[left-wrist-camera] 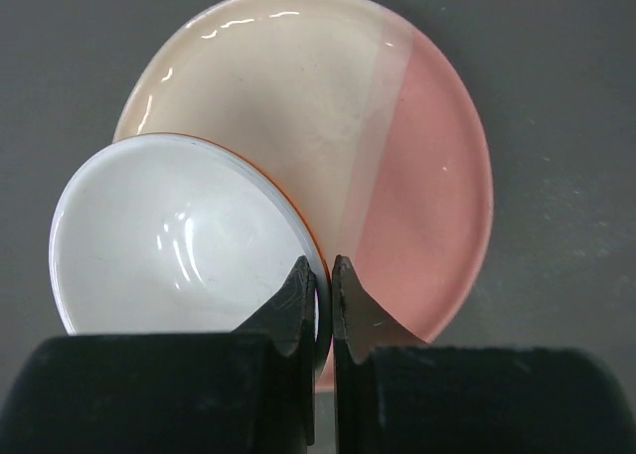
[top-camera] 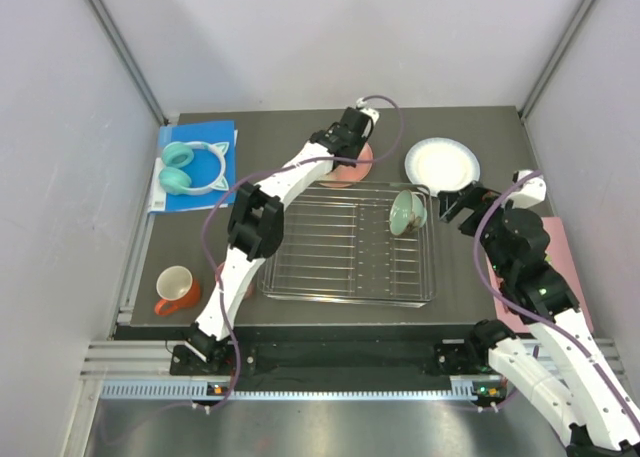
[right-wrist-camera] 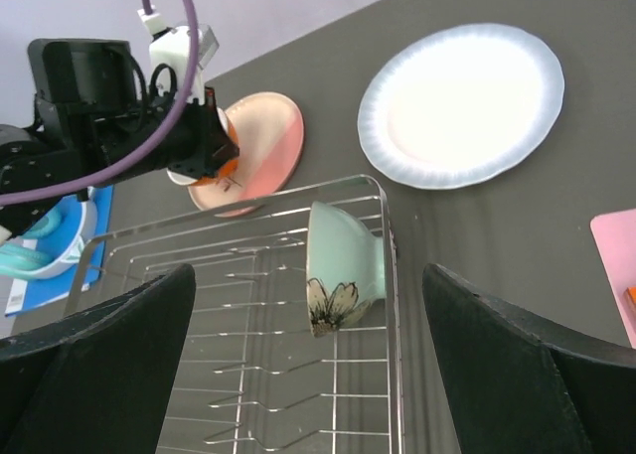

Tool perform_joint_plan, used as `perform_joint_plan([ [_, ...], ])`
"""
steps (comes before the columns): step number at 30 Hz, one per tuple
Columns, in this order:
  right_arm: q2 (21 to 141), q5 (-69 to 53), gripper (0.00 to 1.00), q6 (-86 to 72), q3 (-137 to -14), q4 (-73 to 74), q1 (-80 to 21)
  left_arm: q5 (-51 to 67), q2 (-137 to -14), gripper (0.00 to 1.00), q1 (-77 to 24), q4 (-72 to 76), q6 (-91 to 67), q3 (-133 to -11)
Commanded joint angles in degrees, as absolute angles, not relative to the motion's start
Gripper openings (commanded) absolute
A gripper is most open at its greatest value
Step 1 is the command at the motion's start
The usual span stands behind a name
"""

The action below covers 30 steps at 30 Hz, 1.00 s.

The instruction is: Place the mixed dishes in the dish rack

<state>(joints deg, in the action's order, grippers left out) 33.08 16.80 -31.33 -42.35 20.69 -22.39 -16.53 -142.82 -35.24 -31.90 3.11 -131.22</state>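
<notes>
My left gripper (left-wrist-camera: 326,293) is shut on the rim of the orange bowl with white inside (left-wrist-camera: 169,245), one finger inside and one outside. The bowl sits over the pink-and-cream plate (left-wrist-camera: 407,166), which lies behind the dish rack (top-camera: 350,297). From above, the left gripper (top-camera: 350,145) covers the bowl. The mint-green bowl (top-camera: 407,212) stands on edge in the rack's far right corner. My right gripper (right-wrist-camera: 313,345) hangs open just right of it, holding nothing. The white plate (top-camera: 442,163) lies flat at the back right. The orange mug (top-camera: 177,289) stands near the front left.
Teal headphones (top-camera: 193,167) rest on a flat blue board (top-camera: 168,195) at the back left. A pink mat (top-camera: 565,262) lies at the table's right edge under the right arm. Grey walls close in both sides and the back.
</notes>
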Motion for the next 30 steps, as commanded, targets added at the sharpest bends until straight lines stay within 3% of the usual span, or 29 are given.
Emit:
perform_joint_plan([
  [1,31.64,18.45,0.95,-28.92,-46.58,20.04,-22.85,-10.66,-126.05,0.0,-35.07,-33.21,-1.39,-134.73],
  [7,30.32,21.61,0.95,-25.58,-49.3,21.71,-22.85,7.44,-110.32,0.0,-34.37,-39.19,-10.97,-132.21],
  [9,29.62,22.23,0.95,-25.31,-49.92,22.32,-22.85,19.37,-104.0,0.0,-33.93,-39.46,-16.57,-128.69],
  [11,28.66,23.2,0.95,-25.22,-49.92,22.94,-22.85,34.62,-98.47,0.0,-33.05,-37.19,-21.24,-121.23],
  [14,27.52,23.73,0.95,-25.4,-49.83,24.08,-22.85,47.23,-91.62,0.0,-33.05,-26.87,-32.31,-107.53],
  [17,26.55,24.26,0.95,-25.49,-49.66,25.66,-22.85,50.45,-84.74,0.0,-34.53,-12.12,-48.81,-90.92],
  [21,25.93,25.05,0.95,-26.28,-49.75,27.51,-22.85,48.71,-81.48,0.0,-38.58,-3.97,-55.45,-77.29],
  [30,25.58,25.84,0.93,-29.0,-49.48,28.83,-22.94,44.74,-89.03,0.0,-46.93,-0.44,-63.19,-75.23],
])
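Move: The left hand already pinches the orange bowl's rim above the two-tone plate, whose middle lies about 6 cm ahead, 4 cm left and 7 cm below. The rack's middle is some 20 cm back and 3 cm left of that hand, about 5 cm lower; the green bowl in it is about 14 cm back, 13 cm right. The white plate lies 4 cm ahead, 23 cm right. From the right hand, the rack's middle is roughly 7 cm ahead, 25 cm left, 23 cm below. Up and back in one fast arc, the left hand carries the orange bowl off the plate, climbing about 37 cm, then sinking nearly 20 over the rack's near right part, 35 cm back and 7 right of its start. Fingers stay shut on the rim, swinging from forward-down to point right. The open right hand draws a few centimetres up, right and back. ##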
